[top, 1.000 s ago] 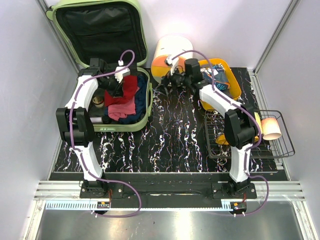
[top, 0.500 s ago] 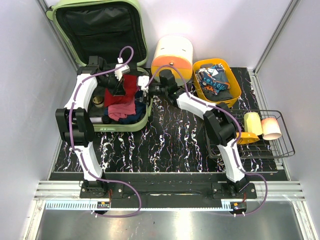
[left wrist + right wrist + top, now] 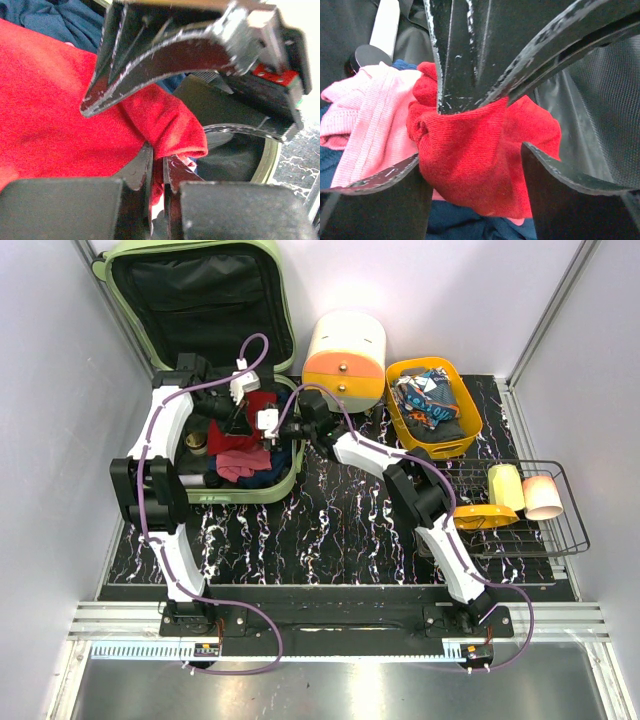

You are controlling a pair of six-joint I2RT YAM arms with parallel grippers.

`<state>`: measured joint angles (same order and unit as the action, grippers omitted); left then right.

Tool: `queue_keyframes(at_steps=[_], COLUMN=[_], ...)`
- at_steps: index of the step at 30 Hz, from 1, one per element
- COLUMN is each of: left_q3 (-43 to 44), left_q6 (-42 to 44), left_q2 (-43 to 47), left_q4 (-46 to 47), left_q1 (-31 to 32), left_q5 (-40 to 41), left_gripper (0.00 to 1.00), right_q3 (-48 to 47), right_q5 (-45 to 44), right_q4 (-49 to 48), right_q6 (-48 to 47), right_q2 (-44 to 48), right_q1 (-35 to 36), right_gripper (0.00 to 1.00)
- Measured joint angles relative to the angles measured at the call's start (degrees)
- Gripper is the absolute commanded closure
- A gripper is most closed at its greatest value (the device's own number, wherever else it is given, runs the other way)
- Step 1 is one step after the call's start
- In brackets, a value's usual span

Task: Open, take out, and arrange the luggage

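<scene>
The pale green luggage point(image 3: 262, 492) lies open at the back left, its black-lined lid point(image 3: 200, 295) upright. Inside it my left gripper point(image 3: 243, 412) is shut on a fold of a red cloth point(image 3: 55, 110) and holds it lifted; the pinch shows in the left wrist view point(image 3: 157, 156). My right gripper point(image 3: 270, 430) has reached in from the right and stands open, one jaw on either side of the red cloth's hanging bunch point(image 3: 475, 150). The left gripper's black fingers point(image 3: 460, 60) pinch the cloth just above.
A pink cloth point(image 3: 365, 120), navy clothes point(image 3: 465, 225) and a white bottle point(image 3: 385, 27) lie in the luggage. A cream-and-orange drawer box point(image 3: 345, 355) stands behind the mat, with an orange bin point(image 3: 468, 428) of colourful items to its right. A wire basket point(image 3: 565, 530) holds cups.
My right arm has swung left from the orange bin into the luggage, and its jaws have started to narrow around the red cloth. The left gripper has kept its hold.
</scene>
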<state>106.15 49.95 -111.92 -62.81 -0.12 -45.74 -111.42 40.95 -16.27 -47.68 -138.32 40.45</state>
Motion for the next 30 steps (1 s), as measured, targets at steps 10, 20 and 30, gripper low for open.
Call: queue_keyframes(at_steps=[10,20,30], left_q3=[1.77,-20.2,-37.9], left_q6=[-1.14,-15.65,-25.73], left_q2=[4.24,21.7,23.17], left_q4=[-1.57,20.92,46.84], left_q1=[-0.63,-9.25,-6.45], left_q5=[-1.92,-0.59,4.7], left_gripper=[0.26,0.01,0.01], right_q3=[-0.68,0.26,-1.07], right_q5=[-2.91,-8.55,-11.5], right_q4=[-4.0,-8.15,-9.16], right_q6=[2.89,12.44,20.57], right_q2=[-0.42,-0.39,-0.13], right_q1=[0.39,0.39,0.33], right_gripper=[1.0,1.0,1.0])
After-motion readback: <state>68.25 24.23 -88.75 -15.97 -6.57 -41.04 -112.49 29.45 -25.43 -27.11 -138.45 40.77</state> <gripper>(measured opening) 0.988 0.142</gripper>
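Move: The left hand already pinches the red cloth above the open suitcase; the middle of the cloth lies about 3 cm ahead of this hand and 4 cm below. From the right hand the middle is some 5 cm to the left, 2 cm ahead and 3 cm below. The pink cloth lies 8 cm back from the left hand, directly behind and about 8 cm lower; the jar is some 13 cm left, 4 cm back and 9 cm below. The right fingers shut on the raised bunch of red cloth, then carry it up about 3.5 cm and a little forward, the wrist turning some 20 degrees. As they close, the left hand rises, opens wide and lets go, climbing about 7 cm and swinging 6 cm left; it then sinks again towards the cloth, open, turning counter-clockwise about 25 degrees so its fingers point more forward. ##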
